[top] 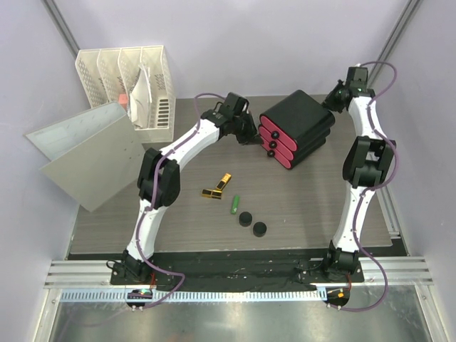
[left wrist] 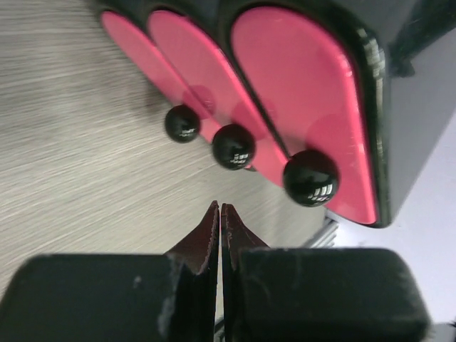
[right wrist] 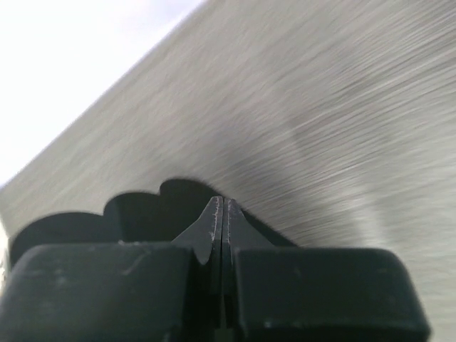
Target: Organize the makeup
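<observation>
The makeup in the top view lies mid-table: two gold-black lipsticks, a green stick and two round black discs. My left gripper is shut and empty, its tips just short of the black knobs on the pink drawers of the black organizer box. All three drawers look pushed in. Behind the box's far right corner, my right gripper is shut on nothing, low over the table.
A white mesh file holder with papers stands at the back left. White boards lean over the table's left edge. The box lies tilted on the table's back right part.
</observation>
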`<state>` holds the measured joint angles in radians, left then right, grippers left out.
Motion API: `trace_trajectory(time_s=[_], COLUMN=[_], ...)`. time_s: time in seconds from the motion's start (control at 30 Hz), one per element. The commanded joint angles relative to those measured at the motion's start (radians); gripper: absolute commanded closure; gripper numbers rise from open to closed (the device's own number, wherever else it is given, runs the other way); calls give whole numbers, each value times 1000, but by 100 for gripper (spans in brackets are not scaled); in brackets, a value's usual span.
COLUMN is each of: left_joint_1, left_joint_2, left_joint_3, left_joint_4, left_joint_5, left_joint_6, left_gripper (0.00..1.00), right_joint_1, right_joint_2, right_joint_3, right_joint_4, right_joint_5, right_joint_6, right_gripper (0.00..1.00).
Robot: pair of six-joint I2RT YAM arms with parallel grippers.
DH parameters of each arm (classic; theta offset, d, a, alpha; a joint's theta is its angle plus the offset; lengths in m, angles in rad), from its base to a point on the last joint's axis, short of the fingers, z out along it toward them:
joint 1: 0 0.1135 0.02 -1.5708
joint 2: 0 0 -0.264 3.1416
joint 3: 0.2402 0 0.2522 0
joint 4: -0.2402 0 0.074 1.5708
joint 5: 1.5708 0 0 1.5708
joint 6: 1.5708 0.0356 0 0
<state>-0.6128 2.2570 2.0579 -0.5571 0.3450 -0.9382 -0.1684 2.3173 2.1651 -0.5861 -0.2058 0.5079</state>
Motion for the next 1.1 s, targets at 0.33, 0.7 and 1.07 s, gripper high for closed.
trace_trajectory(time_s=[0.33,0.7,1.07], left_joint_1=[10,44,47], left_joint_2=[-99,-16,49], left_joint_3=[-85,-131,-317], left_joint_4=[-27,158,675], left_joint_5=[8,158,272], left_joint_6=[59,-120,-438], left_gripper=[96,66,61], right_joint_1=[-54,50,61], right_joint_2=[-245,-466,-473], right_joint_3=[44,-434,-620], right_joint_4=[181,181,189], right_joint_5=[-156,-322,-317], right_joint_6=[93,110,64], right_gripper=[99,99,99])
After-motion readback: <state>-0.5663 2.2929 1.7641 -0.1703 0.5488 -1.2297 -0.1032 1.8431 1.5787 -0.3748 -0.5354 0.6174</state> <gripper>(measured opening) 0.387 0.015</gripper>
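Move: The makeup organizer's bottom drawer knob lies about 3 cm ahead, 5 cm right and 11 cm below the left hand. The middle and top knobs stack over it, about 7 and 2 cm below the hand, 3 cm ahead and 5 to 6 cm right. From the right hand, at the back-right corner, the organizer's middle is about 12 cm left, 6 cm back and 6 cm lower; that bottom knob is some 20 cm left, 12 cm back and 11 cm lower. At the organizer's drawer fronts the left hand eases back and left a couple of centimetres, then sinks about 5 cm towards the bottom knob, opening its shut fingers part-way while the wrist rolls some 20 degrees. Over the organizer's top comes the right hand, fingers shut: it swings right and up about 15 cm clear of the back corner, then left, back and partly down. ##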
